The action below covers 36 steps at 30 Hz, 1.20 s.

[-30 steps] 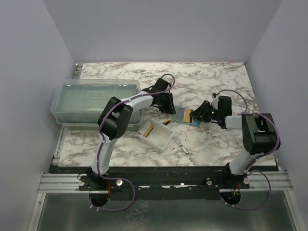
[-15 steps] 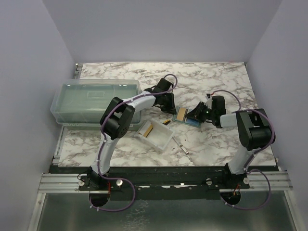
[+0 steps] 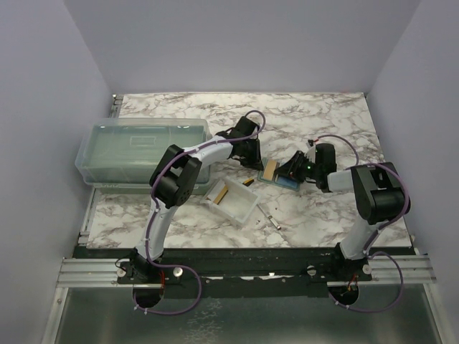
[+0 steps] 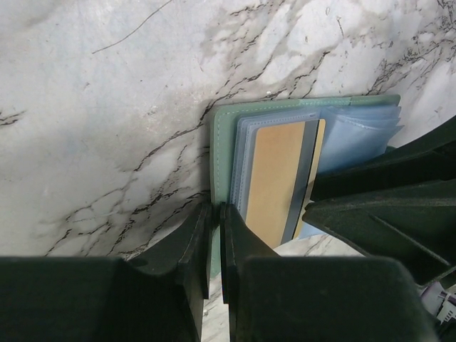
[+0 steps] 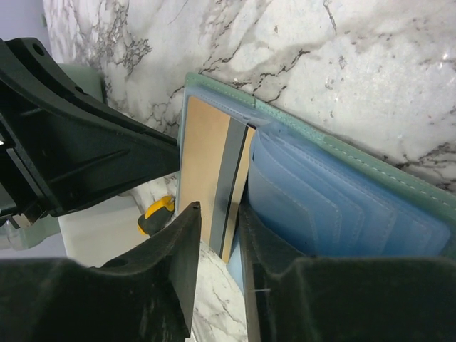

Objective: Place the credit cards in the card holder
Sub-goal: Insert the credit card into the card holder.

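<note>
The card holder point(image 3: 280, 175) lies open on the marble, sage green outside point(image 4: 222, 142), pale blue pockets inside point(image 5: 335, 206). A gold credit card point(image 3: 269, 170) with a dark stripe lies on its left half point(image 4: 274, 178), partly under a clear sleeve. My left gripper point(image 4: 216, 210) is shut on the holder's green edge and reaches in from the left point(image 3: 252, 159). From the right comes my right gripper point(image 3: 290, 170). Its jaws point(image 5: 219, 210) stand a little apart over the card's near end point(image 5: 231, 178). A second tan card point(image 3: 222, 192) rests in the small tray.
A small clear tray point(image 3: 240, 208) sits in front of the left arm. An orange-handled black tool point(image 3: 248, 182) lies between the tray and the holder. A large translucent lidded box point(image 3: 140, 150) fills the left side. A small metal piece point(image 3: 271, 217) lies near the tray.
My right gripper has moved left, and the gold card has slid left further over the holder. Its jaws narrowed, then parted a little. My left gripper has closed on the holder's edge.
</note>
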Each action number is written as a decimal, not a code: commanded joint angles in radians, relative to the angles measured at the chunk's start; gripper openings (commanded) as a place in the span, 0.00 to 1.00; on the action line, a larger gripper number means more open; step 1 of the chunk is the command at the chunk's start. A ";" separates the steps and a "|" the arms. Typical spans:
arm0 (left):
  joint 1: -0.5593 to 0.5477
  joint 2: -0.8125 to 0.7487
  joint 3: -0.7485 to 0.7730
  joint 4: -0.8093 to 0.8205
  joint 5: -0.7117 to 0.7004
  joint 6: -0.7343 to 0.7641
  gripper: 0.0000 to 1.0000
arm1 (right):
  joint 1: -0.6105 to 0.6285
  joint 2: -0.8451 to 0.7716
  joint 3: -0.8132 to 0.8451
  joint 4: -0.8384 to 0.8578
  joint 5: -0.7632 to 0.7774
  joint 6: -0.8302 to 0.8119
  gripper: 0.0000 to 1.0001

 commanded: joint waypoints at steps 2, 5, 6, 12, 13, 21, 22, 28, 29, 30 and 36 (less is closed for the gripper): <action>-0.056 -0.010 0.009 0.018 0.069 -0.008 0.15 | 0.030 -0.056 -0.036 -0.071 0.000 0.021 0.35; -0.044 -0.034 -0.014 0.017 0.057 0.004 0.16 | 0.031 -0.110 0.004 -0.263 0.106 -0.088 0.37; -0.041 -0.040 -0.021 0.017 0.053 0.009 0.16 | 0.031 -0.137 0.013 -0.318 0.144 -0.117 0.38; -0.023 -0.051 -0.030 0.015 0.055 0.015 0.18 | 0.031 -0.218 0.042 -0.534 0.303 -0.209 0.40; -0.022 -0.053 -0.029 0.015 0.056 0.015 0.18 | 0.031 -0.228 0.045 -0.552 0.315 -0.215 0.40; -0.022 -0.103 -0.030 0.009 0.090 0.023 0.25 | 0.031 -0.327 0.078 -0.645 0.313 -0.249 0.47; -0.022 -0.114 -0.031 0.003 0.091 0.026 0.26 | 0.031 -0.325 0.088 -0.667 0.336 -0.261 0.46; -0.022 -0.229 -0.044 -0.063 0.130 0.064 0.44 | 0.031 -0.367 0.124 -0.764 0.384 -0.340 0.47; -0.022 -0.263 -0.057 -0.072 0.143 0.072 0.48 | 0.031 -0.386 0.129 -0.778 0.373 -0.353 0.47; -0.021 -0.299 -0.075 -0.083 0.150 0.083 0.53 | 0.031 -0.406 0.130 -0.790 0.357 -0.361 0.49; -0.035 -0.514 -0.201 -0.300 0.020 0.205 0.78 | 0.031 -0.493 0.102 -0.807 0.318 -0.374 0.55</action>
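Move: The credit card lies in the holder about 4 cm right of the left hand, a centimetre ahead and just below; from the right hand it is roughly 3 cm left, a centimetre ahead and just below. From the left hand, the yellow-black screwdriver handle lies some 5 cm back and 4 cm left, and the white tray about 11 cm back and 9 cm left, both a little lower. Left hand drags the holder 2 cm back-right, then lifts 12 cm, opening; right withdraws rightward, back and up. ##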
